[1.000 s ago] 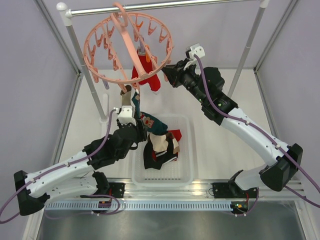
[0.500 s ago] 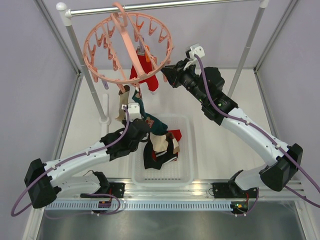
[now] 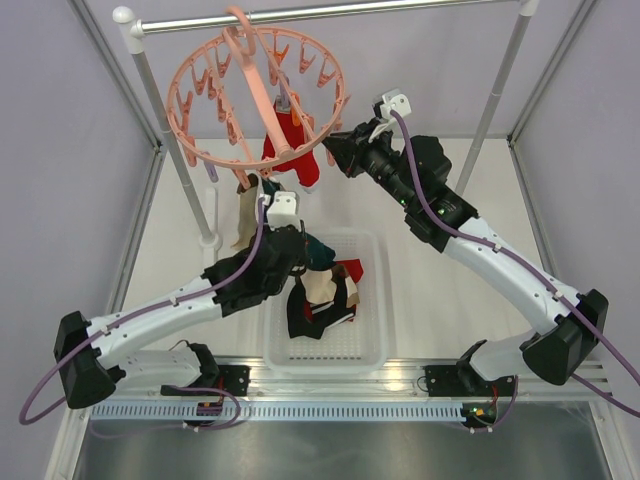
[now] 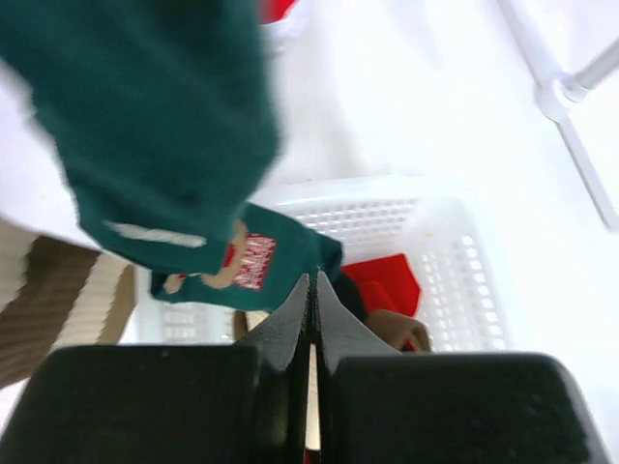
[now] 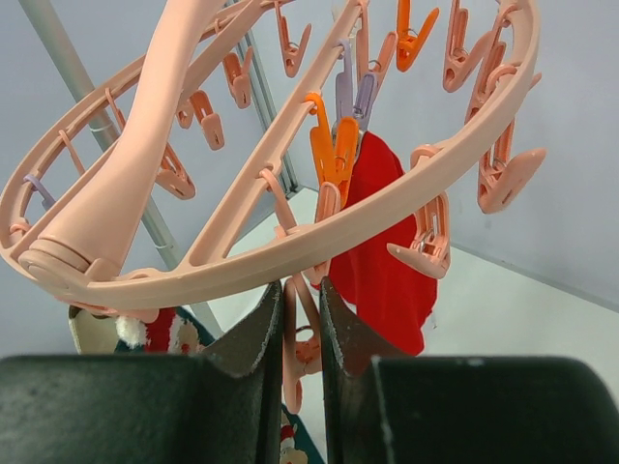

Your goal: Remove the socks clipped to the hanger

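Note:
The salmon-pink hanger (image 3: 255, 95) hangs from the rail by its hook. A red sock (image 3: 292, 148) hangs clipped to it, also in the right wrist view (image 5: 387, 261). A beige-brown sock (image 3: 244, 215) and a dark teal patterned sock (image 3: 318, 250) hang below the ring. My right gripper (image 3: 331, 142) is shut on a pink clip (image 5: 302, 338) under the ring (image 5: 290, 246). My left gripper (image 3: 297, 250) is shut and empty (image 4: 312, 280), just below the hanging teal sock (image 4: 164, 126), with the beige-brown sock (image 4: 58, 290) at its left.
A white basket (image 3: 377, 300) under the hanger holds several loose socks, among them red (image 4: 387, 285) and black-and-white ones (image 3: 310, 310). The metal rail (image 3: 330, 10) and its two poles (image 3: 175, 150) frame the hanger. Grey walls stand on both sides.
My left arm has moved up and to the right, closer under the hanger ring. The right arm and the hanger have stayed where they were.

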Robot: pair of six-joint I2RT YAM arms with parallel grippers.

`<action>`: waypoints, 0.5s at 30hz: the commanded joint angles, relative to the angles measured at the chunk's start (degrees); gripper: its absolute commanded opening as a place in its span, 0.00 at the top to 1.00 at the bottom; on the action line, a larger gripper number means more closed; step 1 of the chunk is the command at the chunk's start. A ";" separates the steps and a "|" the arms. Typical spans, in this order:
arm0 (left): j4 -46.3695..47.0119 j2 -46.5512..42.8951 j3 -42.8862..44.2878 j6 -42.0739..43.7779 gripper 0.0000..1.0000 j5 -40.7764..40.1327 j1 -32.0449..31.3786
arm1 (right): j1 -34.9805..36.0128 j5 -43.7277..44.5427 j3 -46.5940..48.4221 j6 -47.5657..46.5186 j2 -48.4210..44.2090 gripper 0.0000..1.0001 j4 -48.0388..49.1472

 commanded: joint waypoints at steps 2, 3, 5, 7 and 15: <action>2.41 2.15 4.18 2.88 0.98 3.20 -1.89 | -0.57 1.15 0.74 0.94 -1.32 0.82 1.62; 1.97 1.89 4.27 2.71 0.98 3.12 -1.98 | -0.66 1.06 0.83 0.94 -1.32 0.82 1.53; 0.05 0.23 4.18 1.57 0.94 2.68 -1.98 | -0.66 1.06 1.01 0.85 -1.24 0.82 1.35; -1.72 -1.53 3.48 -0.45 0.79 2.68 -1.98 | -0.66 1.06 1.18 0.85 -1.15 0.82 1.09; -9.11 -10.32 -0.04 -5.55 0.48 2.23 -1.98 | -0.66 -1.22 2.85 0.76 -0.36 0.82 0.12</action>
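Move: The green sock still clipped to the hanger hangs just in front of the empty left gripper, about 4 cm ahead, 5 cm left and 8 cm up to its middle. The striped tan sock hangs about 5 cm farther left of the green one. The box lies about 8 cm ahead, 5 cm right and some 20 cm below the left gripper. From the right gripper the hanging green sock is about 12 cm left, 1 cm ahead and 12 cm lower. Bring the left gripper, still shut and empty, some 2 cm farther right below the hanger, then reverse it: draw back and up about 3 cm while swinging some 3 cm left again. Spread the fingers to about half open during the return, beside the hanging green sock. Keep the right gripper still, closed on the pink clip at the hanger's rim. ##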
